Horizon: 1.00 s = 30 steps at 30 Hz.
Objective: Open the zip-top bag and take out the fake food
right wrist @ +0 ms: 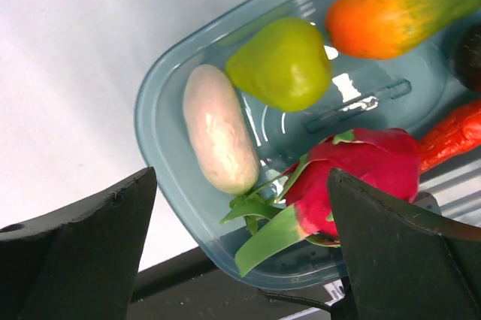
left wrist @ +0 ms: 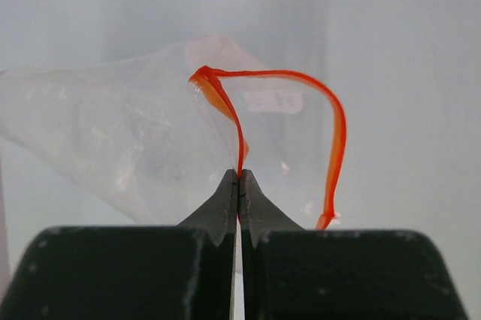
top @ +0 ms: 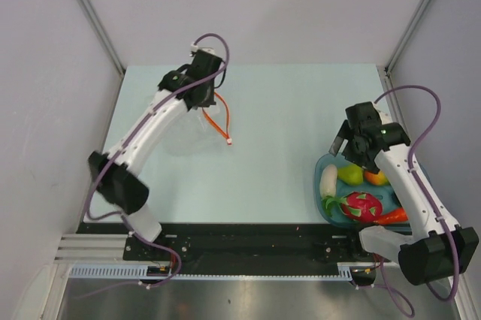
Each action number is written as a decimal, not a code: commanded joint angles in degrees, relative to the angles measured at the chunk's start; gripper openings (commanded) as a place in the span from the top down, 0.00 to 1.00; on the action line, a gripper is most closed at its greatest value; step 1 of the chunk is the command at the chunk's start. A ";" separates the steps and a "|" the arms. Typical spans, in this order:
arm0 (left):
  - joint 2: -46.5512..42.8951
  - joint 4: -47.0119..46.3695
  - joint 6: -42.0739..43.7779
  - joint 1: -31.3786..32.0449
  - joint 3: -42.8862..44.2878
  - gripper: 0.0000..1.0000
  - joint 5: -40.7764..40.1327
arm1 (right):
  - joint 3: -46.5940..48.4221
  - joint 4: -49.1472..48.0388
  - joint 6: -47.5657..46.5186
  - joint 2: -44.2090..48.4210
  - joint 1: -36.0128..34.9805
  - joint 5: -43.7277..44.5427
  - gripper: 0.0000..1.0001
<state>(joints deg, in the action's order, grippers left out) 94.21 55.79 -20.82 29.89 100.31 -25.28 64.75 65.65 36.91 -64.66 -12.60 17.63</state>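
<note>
The clear zip-top bag (top: 189, 134) hangs crumpled from my left gripper (top: 203, 101) at the table's far left. That gripper (left wrist: 240, 177) is shut on the bag's red-orange zip strip (left wrist: 340, 136), which loops open; no food shows inside the bag (left wrist: 113, 132). The fake food lies in a teal tray (top: 319, 182): white radish (top: 328, 181), green fruit (top: 349, 175), long orange-and-green fruit, dragon fruit (top: 362, 206), carrot (top: 391, 217). My right gripper (top: 340, 146) hovers open above the tray's far end. In the right wrist view, radish (right wrist: 218, 140), green fruit (right wrist: 282, 64) and dragon fruit (right wrist: 361, 177) lie below the open gripper (right wrist: 240, 185).
The teal tray's rim (right wrist: 154, 110) reaches near the table's front right edge, beside the black rail (top: 248, 241). A dark piece (right wrist: 470, 57) sits at the tray's far side. Grey walls enclose the table on three sides.
</note>
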 commanded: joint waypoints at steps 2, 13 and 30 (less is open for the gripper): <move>15.46 -1.46 13.24 -0.18 12.53 1.00 -5.84 | 3.01 -0.25 0.45 -1.25 -4.36 1.97 0.00; 18.39 -1.91 6.85 0.26 17.20 0.00 -2.07 | 2.48 -2.01 -2.28 -5.46 -7.87 -1.54 0.00; -37.81 -48.46 -16.61 6.76 -45.78 0.00 39.60 | -1.00 -29.24 3.34 -1.55 -25.10 -15.43 0.00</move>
<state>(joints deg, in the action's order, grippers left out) 71.20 30.48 -26.17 34.17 73.10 3.49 68.75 50.37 36.32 -74.46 -35.16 7.35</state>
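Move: The left hand already pinches the empty zip-top bag by its zip edge, the clear body hanging about 10 cm below and some 4 cm to its left. The bare table spot for the bag is roughly 9 cm ahead and 23 cm down; from the right hand it lies about 21 cm ahead and 42 cm left. Below the open right hand by 13 cm are the white vegetable, 5 cm ahead, the pear, 7 cm ahead and 6 cm right, and the dragon fruit, 2 cm back and 8 cm right. Forward and down goes the left hand, about 8 cm out and 9 cm lower over the far table, its fingers opening wide to let go of the bag; it then lifts and swings back and right, rolling its left side down and turning clockwise. The open, empty right hand travels some 16 cm left, clear of the tray, turning counter-clockwise. ##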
